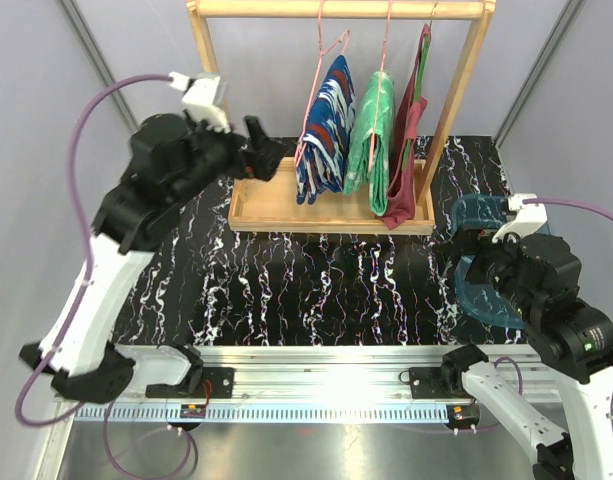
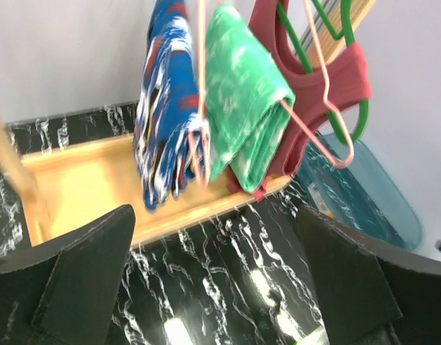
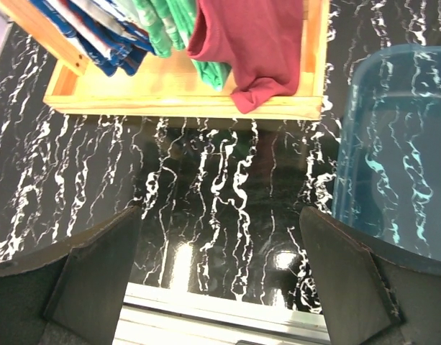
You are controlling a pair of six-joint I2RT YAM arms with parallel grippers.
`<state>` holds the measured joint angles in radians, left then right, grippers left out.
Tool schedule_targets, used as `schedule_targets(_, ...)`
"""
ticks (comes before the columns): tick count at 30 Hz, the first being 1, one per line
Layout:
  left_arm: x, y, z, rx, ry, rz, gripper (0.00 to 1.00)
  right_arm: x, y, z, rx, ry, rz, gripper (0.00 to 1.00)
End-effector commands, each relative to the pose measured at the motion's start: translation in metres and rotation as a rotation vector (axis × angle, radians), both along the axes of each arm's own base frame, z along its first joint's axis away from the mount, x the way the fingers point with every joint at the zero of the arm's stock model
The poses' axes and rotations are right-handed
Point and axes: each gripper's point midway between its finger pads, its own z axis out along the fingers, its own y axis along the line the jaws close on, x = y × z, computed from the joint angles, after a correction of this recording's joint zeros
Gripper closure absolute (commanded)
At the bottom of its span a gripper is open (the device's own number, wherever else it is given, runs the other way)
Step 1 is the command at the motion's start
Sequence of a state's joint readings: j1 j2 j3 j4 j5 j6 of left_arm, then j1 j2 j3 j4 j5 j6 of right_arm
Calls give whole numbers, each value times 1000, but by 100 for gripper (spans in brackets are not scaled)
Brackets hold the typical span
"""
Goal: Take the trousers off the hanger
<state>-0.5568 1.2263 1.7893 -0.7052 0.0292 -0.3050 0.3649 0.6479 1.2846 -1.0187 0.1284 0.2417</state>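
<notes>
The dark blue trousers (image 1: 324, 130) with white and red streaks hang folded over a pink hanger (image 1: 322, 60) on the wooden rack. The bright green trousers (image 1: 376, 130) hang beside them on another pink hanger. In the left wrist view the blue pair (image 2: 165, 108) and the green pair (image 2: 242, 90) hang ahead of my jaws. My left gripper (image 1: 264, 150) is open and empty, raised just left of the blue pair. My right gripper (image 1: 456, 255) is open and empty, low at the right; its wrist view shows the hems of the blue (image 3: 91, 29) and green (image 3: 170, 25) pairs.
A maroon sleeveless top (image 1: 411, 130) hangs rightmost on a green hanger (image 2: 349, 79). The rack's wooden base tray (image 1: 286, 210) sits under the clothes, with uprights at each side. A teal translucent bin (image 1: 478, 215) lies at the right by my right arm.
</notes>
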Motion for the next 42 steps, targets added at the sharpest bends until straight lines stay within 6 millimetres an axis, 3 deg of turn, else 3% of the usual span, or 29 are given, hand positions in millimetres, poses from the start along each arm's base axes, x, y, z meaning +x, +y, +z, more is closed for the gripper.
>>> schedule_targets(1,23,-18,42,12,-184,39,1,3,13,17,27,-36,65,1)
schedule_targets(4,59,-42,25,110,-201,58,1,-1,16,20,44,-42,81,1)
schedule_targets(5,69,-40,32,118,-215,101,1,-2,18,21,54,-47,95,1)
schedule_targets(6,91,-52,10,178,-180,110,1,-5,19,23,62,-55,103,1)
schedule_targets(7,100,-55,0,212,-160,120,1,-7,20,24,67,-60,110,0)
schedule_targets(8,107,-51,13,211,-181,159,1,-8,21,25,75,-64,118,1)
schedule_targets(9,117,-54,5,241,-165,180,1,-10,21,26,84,-72,119,0)
schedule_targets(10,133,-61,-18,295,-119,189,3,-11,21,27,88,-77,117,1)
schedule_targets(11,141,-62,-24,318,-106,208,8,-15,27,29,101,-78,156,1)
schedule_targets(12,145,-61,-14,313,-122,220,13,-16,28,29,107,-79,163,0)
schedule_targets(13,155,-68,-29,339,-101,218,19,-18,29,29,114,-80,172,0)
schedule_targets(14,158,-69,-31,342,-99,218,32,-18,30,29,122,-79,175,0)
schedule_targets(17,166,-72,-40,342,-84,217,51,-20,38,23,143,-62,211,1)
schedule_targets(18,167,-74,-44,340,-77,215,70,-20,39,22,144,-60,212,1)
schedule_targets(19,168,-74,-44,337,-77,218,79,-19,39,19,142,-56,211,0)
schedule_targets(21,165,-73,-40,321,-79,221,97,-17,38,16,137,-50,207,1)
schedule_targets(22,165,-72,-38,315,-82,226,100,-16,38,16,134,-51,201,0)
schedule_targets(26,158,-66,-18,242,-105,252,100,-10,38,19,135,-68,190,0)
schedule_targets(34,133,-56,56,24,-226,261,100,-9,33,37,157,-208,178,1)
schedule_targets(42,114,-51,99,-96,-300,249,100,-10,32,62,135,-258,191,0)
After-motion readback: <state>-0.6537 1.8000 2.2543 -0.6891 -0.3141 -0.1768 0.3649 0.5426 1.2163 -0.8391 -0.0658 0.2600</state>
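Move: The near arm of the pink hanger carrying the blue trousers is roughly 17 cm ahead of the left hand, 9 cm to its right and 8 cm lower; the blue trousers hang about 5 cm farther out than that spot, 1 cm to its right and some 6 cm lower. The green trousers are some 20 cm ahead of the left hand, 20 cm right and 14 cm below. From the right hand, the hanger arm is about 26 cm ahead, 28 cm left and 5 cm higher. The open left hand swings forward about 17 cm and some 9 cm right to the near arm of the blue trousers' pink hanger, dropping about 9 cm mostly late in the reach as it rolls its left side up some 20 degrees, and shuts on the wire. Keeping the pinch, the left hand lifts about 5 cm while drawing back some 3 cm and undoing part of the roll, while the open right hand shifts a few centimetres left, then up, touching nothing. ##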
